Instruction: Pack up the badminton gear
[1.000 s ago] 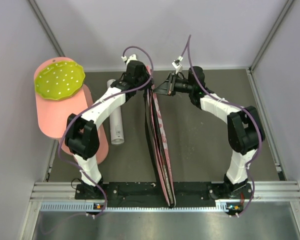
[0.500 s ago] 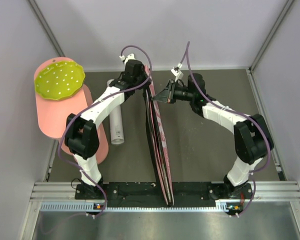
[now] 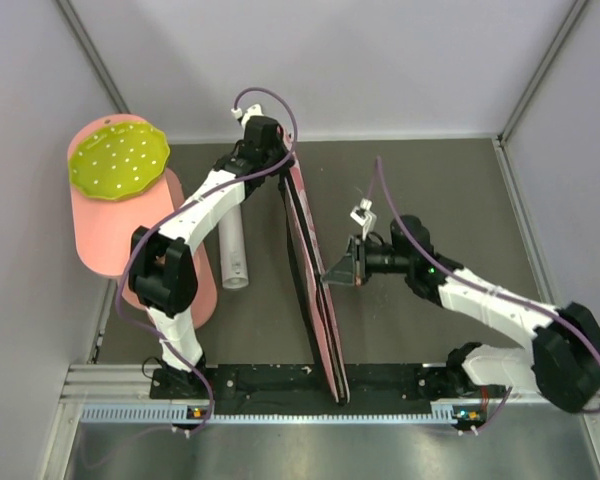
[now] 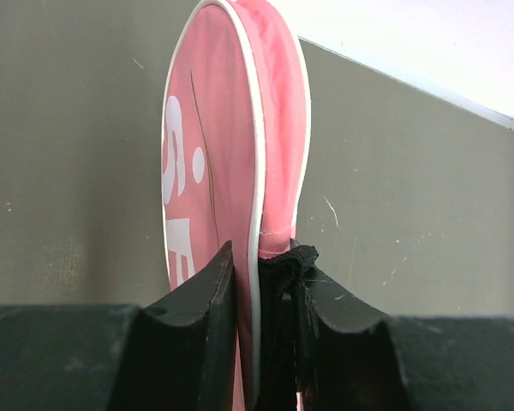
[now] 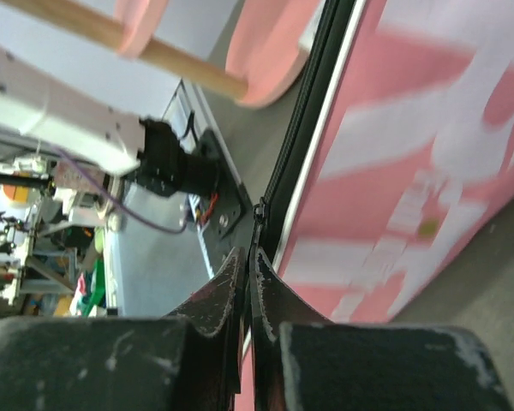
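The pink racket-shaped bag stands on its edge down the middle of the table, white lettering on its side. My left gripper is shut on the bag's far end, with the white piping and a black strap between its jaws. My right gripper is at the bag's right side, about midway along. It is shut on the zipper pull of the black zipper track; the gripper shows no gap. A white tube lies left of the bag.
A big pink tiered stand with a yellow-green dotted disc lies at the left wall. Grey walls close in the back and both sides. The arms' base rail runs along the near edge, touching the bag's near end.
My right gripper has travelled from the bag's far end toward the near side along its edge, staying shut. The left jaws have closed further on the bag's far end.
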Controlling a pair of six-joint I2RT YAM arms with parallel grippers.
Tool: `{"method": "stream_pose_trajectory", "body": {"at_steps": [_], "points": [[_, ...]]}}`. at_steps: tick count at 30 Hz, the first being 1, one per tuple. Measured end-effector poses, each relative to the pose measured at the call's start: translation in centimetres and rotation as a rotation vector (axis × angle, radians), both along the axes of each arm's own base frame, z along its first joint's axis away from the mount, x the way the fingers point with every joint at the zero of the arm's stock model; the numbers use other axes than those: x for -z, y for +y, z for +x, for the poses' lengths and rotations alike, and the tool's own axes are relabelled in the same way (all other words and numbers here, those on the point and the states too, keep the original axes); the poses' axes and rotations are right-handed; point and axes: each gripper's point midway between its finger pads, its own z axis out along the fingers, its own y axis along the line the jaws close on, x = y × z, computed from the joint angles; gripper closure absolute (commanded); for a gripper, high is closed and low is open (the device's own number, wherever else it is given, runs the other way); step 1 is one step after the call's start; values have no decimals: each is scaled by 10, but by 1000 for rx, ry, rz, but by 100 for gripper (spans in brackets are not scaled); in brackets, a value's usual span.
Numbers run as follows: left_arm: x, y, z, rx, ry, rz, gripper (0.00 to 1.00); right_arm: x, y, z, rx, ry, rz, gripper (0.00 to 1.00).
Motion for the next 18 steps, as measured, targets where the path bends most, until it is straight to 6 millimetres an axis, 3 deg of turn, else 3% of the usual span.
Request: {"method": "stream_pose_trajectory", "body": {"at_steps": [1, 3, 6, 9, 12, 18], "points": [[-1, 0, 0, 2, -2, 4, 95, 3, -5, -12, -6, 4, -6, 100], [-2, 1, 1, 1, -4, 11, 65, 10, -14, -33, -15, 5, -12, 100], [-6, 1, 3, 9, -12, 22, 37, 21, -28, -58, -20, 26, -14, 100], [-13, 0, 5, 36, -35, 25, 26, 27, -37, -70, -6, 49, -3, 100], [-17, -2, 0, 71, -38, 13, 25, 28, -36, -71, 1, 69, 10, 100], [-29, 1, -46, 141, -2, 16, 26, 32, -29, -64, 8, 83, 20, 100]]}}
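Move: Right at the left fingers' tips is the far end of the bag's upright zip edge with its black strap loop; the white tube lies on the table about 15 cm back, 10 cm left and 19 cm below. The zip pull is some 24 cm back from the left hand, 8 cm right and slightly lower. It is already pinched by the right fingers, with the bag's near end about 25 cm farther back and 4 cm right of them. Drawing the pinched zip pull along the bag's top edge towards its near end, the right hand sweeps quickly back about 7 cm, also right and down some 3 cm each, then stops and eases forward slightly, fingers staying shut. The left hand opens wide, lets go of the far edge and strap loop, then pulls back nearly 5 cm and rises about 3 cm. ##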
